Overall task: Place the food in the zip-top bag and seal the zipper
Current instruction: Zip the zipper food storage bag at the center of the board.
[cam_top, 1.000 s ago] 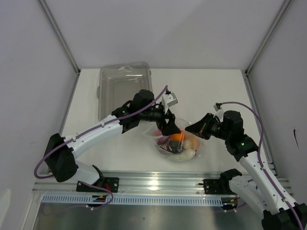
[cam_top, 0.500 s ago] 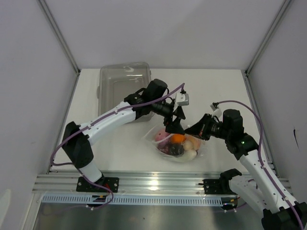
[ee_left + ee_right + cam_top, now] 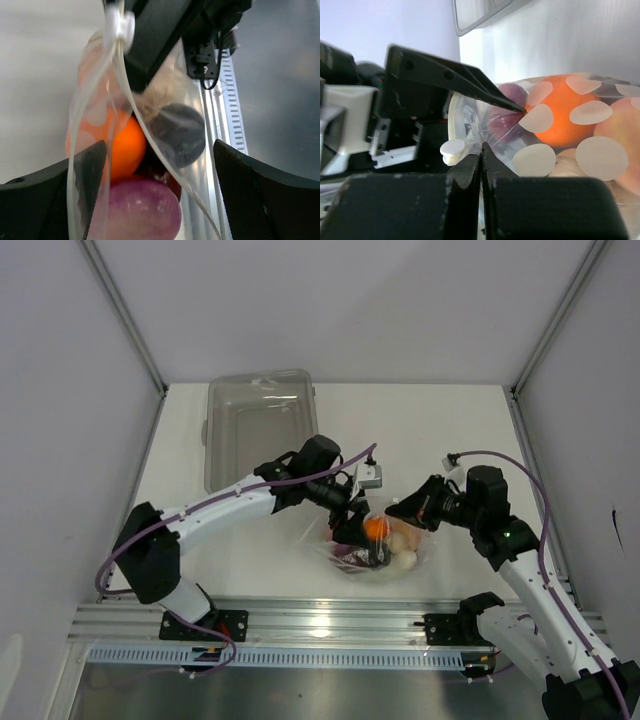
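The zip-top bag (image 3: 400, 562) lies near the table's front edge, clear with white dots. Inside it sits the food: an orange (image 3: 376, 527), a peach (image 3: 399, 540), a white piece (image 3: 404, 560), a dark round piece and a pink bulb (image 3: 140, 212). My right gripper (image 3: 393, 510) is shut on the bag's mouth edge (image 3: 492, 142), beside the zipper's white slider tab (image 3: 452, 150). My left gripper (image 3: 354, 527) is open wide at the bag's mouth, its fingers (image 3: 82, 172) on either side of the orange (image 3: 126, 145) and the bulb. The zipper strip (image 3: 131, 102) runs between them.
A rigid clear bin (image 3: 260, 425) stands at the back left of the table. The metal rail (image 3: 330, 625) with both arm bases runs just in front of the bag. Angled wall posts rise at the back corners.
My left gripper has come down and nearer from above the bag's far side to the bag's mouth. The bag has shifted slightly. The right gripper has kept its hold and place.
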Available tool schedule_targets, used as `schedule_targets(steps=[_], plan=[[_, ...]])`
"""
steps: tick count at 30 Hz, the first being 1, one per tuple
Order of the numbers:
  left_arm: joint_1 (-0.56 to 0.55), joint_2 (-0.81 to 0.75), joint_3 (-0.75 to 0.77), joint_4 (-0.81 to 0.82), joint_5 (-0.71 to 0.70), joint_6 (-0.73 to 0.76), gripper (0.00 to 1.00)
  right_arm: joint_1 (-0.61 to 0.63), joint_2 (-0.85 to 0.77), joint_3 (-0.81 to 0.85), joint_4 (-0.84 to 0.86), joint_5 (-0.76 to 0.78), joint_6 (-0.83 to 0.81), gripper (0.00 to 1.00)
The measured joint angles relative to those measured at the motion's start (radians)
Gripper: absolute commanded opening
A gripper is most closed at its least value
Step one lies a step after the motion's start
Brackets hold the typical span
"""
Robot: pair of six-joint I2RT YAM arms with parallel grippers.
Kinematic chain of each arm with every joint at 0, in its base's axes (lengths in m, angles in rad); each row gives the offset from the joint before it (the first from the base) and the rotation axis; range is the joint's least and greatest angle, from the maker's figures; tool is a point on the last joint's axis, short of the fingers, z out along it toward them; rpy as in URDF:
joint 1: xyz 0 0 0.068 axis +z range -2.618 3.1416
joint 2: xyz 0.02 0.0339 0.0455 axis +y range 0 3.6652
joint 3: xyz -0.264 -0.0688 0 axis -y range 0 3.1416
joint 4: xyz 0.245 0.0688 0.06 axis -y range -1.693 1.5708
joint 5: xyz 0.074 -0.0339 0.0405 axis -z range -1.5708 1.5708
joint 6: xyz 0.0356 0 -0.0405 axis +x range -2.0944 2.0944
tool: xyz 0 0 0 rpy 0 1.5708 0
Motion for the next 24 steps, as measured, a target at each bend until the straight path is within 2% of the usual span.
schedule_targets(steps=[3, 5, 7, 8, 10, 11, 12, 13, 14, 17, 24], plan=[[-0.010, -0.071, -0.096, 0.079, -0.089, -0.053, 0.80, -0.005, 0.000, 0.000, 0.000, 0.000, 0.038, 0.00], [-0.018, -0.084, -0.109, 0.098, -0.124, -0.073, 0.75, -0.008, 0.000, 0.000, 0.002, 0.000, 0.062, 0.00], [-0.032, -0.095, -0.118, 0.128, -0.167, -0.095, 0.66, -0.010, 0.000, 0.000, 0.002, 0.000, 0.084, 0.00], [-0.040, -0.099, -0.122, 0.141, -0.186, -0.106, 0.50, -0.010, 0.000, 0.000, 0.003, 0.001, 0.092, 0.00], [-0.051, -0.105, -0.132, 0.164, -0.216, -0.132, 0.37, -0.010, 0.000, 0.000, 0.000, 0.003, 0.098, 0.00], [-0.055, -0.106, -0.133, 0.169, -0.227, -0.141, 0.24, -0.010, 0.000, 0.000, -0.002, 0.005, 0.098, 0.00], [-0.058, -0.105, -0.133, 0.173, -0.233, -0.149, 0.17, -0.010, 0.000, 0.000, -0.005, 0.005, 0.089, 0.03], [-0.059, -0.105, -0.132, 0.172, -0.235, -0.155, 0.10, -0.010, 0.000, 0.000, -0.009, 0.005, 0.079, 0.09], [-0.059, -0.102, -0.129, 0.166, -0.233, -0.159, 0.01, -0.010, 0.000, 0.000, -0.014, 0.006, 0.061, 0.24], [-0.059, -0.070, -0.089, 0.110, -0.198, -0.161, 0.00, -0.011, 0.014, 0.031, -0.069, 0.017, -0.044, 0.37], [-0.035, -0.002, -0.032, 0.043, -0.054, -0.169, 0.01, -0.012, 0.010, 0.108, -0.177, 0.066, -0.282, 0.37]])
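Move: The two zipper rims of the bag's open mouth run between the left hand's open fingers, about 1 cm to its right and level with it; the slider sits some 6 cm to its right, 4 cm farther out and 1 cm higher. The orange lies 3 cm right, 1 cm out and 8 cm below. From the shut right hand the slider is about 2 cm left, straight level. The left hand stays almost in place while its wide-open fingers shut fully, pinching the zipper rims together on the still-open side of the slider, then eases back about 1.5 cm. As they close, the right fingers open roughly a third, letting go of the bag film beside the slider, and that hand shifts nearly 2 cm right, tilting some 10 degrees with its left side dropping. ##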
